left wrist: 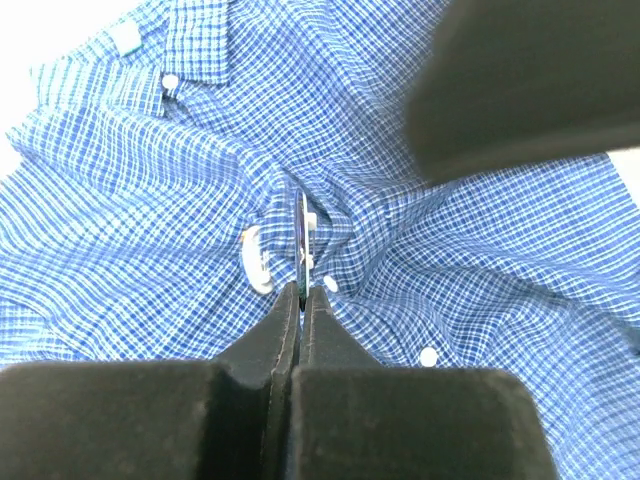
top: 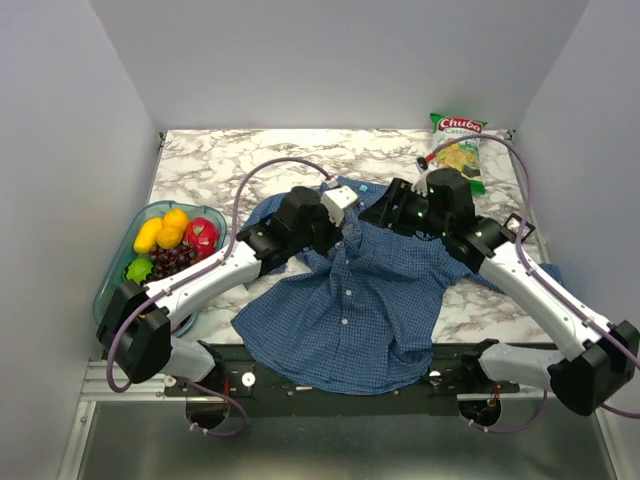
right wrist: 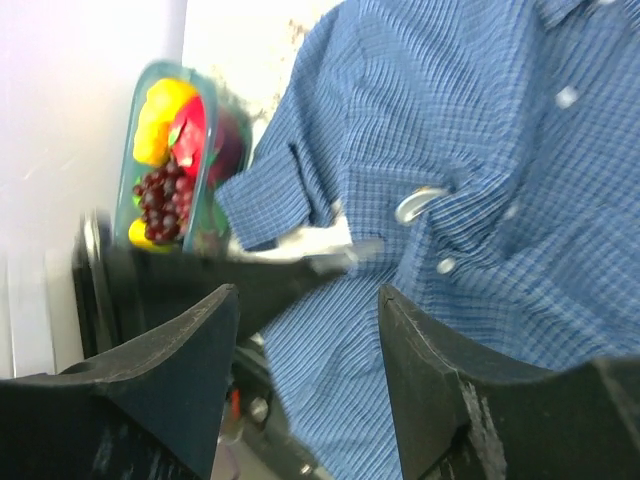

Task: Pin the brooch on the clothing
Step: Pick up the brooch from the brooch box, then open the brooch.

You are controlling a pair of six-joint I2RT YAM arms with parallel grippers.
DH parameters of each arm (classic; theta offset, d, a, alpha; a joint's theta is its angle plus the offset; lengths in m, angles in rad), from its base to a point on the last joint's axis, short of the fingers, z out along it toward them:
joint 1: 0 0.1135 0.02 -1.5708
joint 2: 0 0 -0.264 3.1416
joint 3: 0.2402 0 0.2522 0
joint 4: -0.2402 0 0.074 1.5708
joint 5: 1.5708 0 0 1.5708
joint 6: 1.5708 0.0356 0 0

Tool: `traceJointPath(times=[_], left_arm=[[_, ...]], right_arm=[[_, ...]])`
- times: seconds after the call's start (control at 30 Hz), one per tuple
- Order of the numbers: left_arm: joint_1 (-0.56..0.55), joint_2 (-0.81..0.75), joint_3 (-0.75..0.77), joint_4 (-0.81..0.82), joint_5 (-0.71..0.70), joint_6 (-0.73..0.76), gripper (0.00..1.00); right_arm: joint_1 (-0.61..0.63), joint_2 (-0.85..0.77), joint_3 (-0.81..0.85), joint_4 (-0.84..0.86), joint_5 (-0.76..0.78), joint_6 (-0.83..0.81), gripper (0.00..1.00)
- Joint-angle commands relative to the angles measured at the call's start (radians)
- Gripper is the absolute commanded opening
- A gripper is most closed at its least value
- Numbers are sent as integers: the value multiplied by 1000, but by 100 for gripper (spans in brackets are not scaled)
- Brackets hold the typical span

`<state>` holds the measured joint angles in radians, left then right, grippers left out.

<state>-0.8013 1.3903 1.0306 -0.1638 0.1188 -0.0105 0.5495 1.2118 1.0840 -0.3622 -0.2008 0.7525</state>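
The blue checked shirt (top: 350, 310) lies spread on the marble table, collar at the far end. My left gripper (top: 347, 232) is over its chest, below the collar. In the left wrist view it (left wrist: 302, 290) is shut on the brooch (left wrist: 302, 235), a thin disc seen edge-on, pressed against bunched fabric (left wrist: 120, 220) beside the button line. A white curved clasp piece (left wrist: 255, 262) lies against the cloth to its left. My right gripper (top: 385, 215) hovers just to the right, open and empty (right wrist: 308, 300), above the shirt (right wrist: 500, 120). A silvery loop (right wrist: 418, 203) shows on the cloth there.
A teal container (top: 120, 262) of plastic fruit stands at the table's left edge and also shows in the right wrist view (right wrist: 170, 160). A green chips bag (top: 458, 148) lies at the back right. Grey walls close in the table on three sides.
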Motion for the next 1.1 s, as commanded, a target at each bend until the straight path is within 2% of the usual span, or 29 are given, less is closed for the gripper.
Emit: traceJointPath(times=[0.0, 0.17, 0.2, 0.33, 0.4, 0.6, 0.77, 1.07], left_arm=[[129, -60, -56, 49, 352, -150, 0], [151, -62, -53, 104, 557, -218, 0], [152, -57, -46, 113, 629, -230, 0], [165, -37, -49, 190, 757, -324, 0], [165, -46, -52, 204, 777, -330, 0], [166, -70, -73, 260, 832, -347, 0], [168, -37, -75, 314, 878, -390, 0], [180, -14, -101, 426, 924, -493, 0]], right_arm=[[-3, -115, -102, 72, 124, -106, 66], [-5, -213, -219, 212, 97, -215, 66], [-5, -219, -219, 216, 62, -232, 65], [-5, -206, -204, 232, -73, -312, 64], [-3, -195, -206, 252, -158, -321, 63], [-5, -186, -266, 335, -253, -349, 62], [-5, -218, -320, 402, -290, -343, 62], [-5, -334, -391, 401, -357, -344, 61]])
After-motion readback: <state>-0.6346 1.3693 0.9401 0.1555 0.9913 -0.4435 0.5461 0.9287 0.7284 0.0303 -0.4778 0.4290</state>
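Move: The brooch is already pinched in the left fingertips, about 1 cm ahead, 1 cm right and 1 cm below that hand's point. From the open right hand it lies some 3 cm forward, 7 cm left and 7 cm lower. The brooch on the shirt is about 6 cm ahead of the left hand, 4 cm right and 8 cm below; the collar is around 11 cm ahead, 4 cm right, 8 cm below. Back and up off the shirt goes the left hand, about 8 cm back and 6 cm up, swinging its fingers from forward-right and down to nearly level and rightward, still pinching the brooch. The right hand draws back some 6 cm, first swaying right, then returning left, as it levels and turns counter-clockwise; its open fingers come close to the brooch's free side. ##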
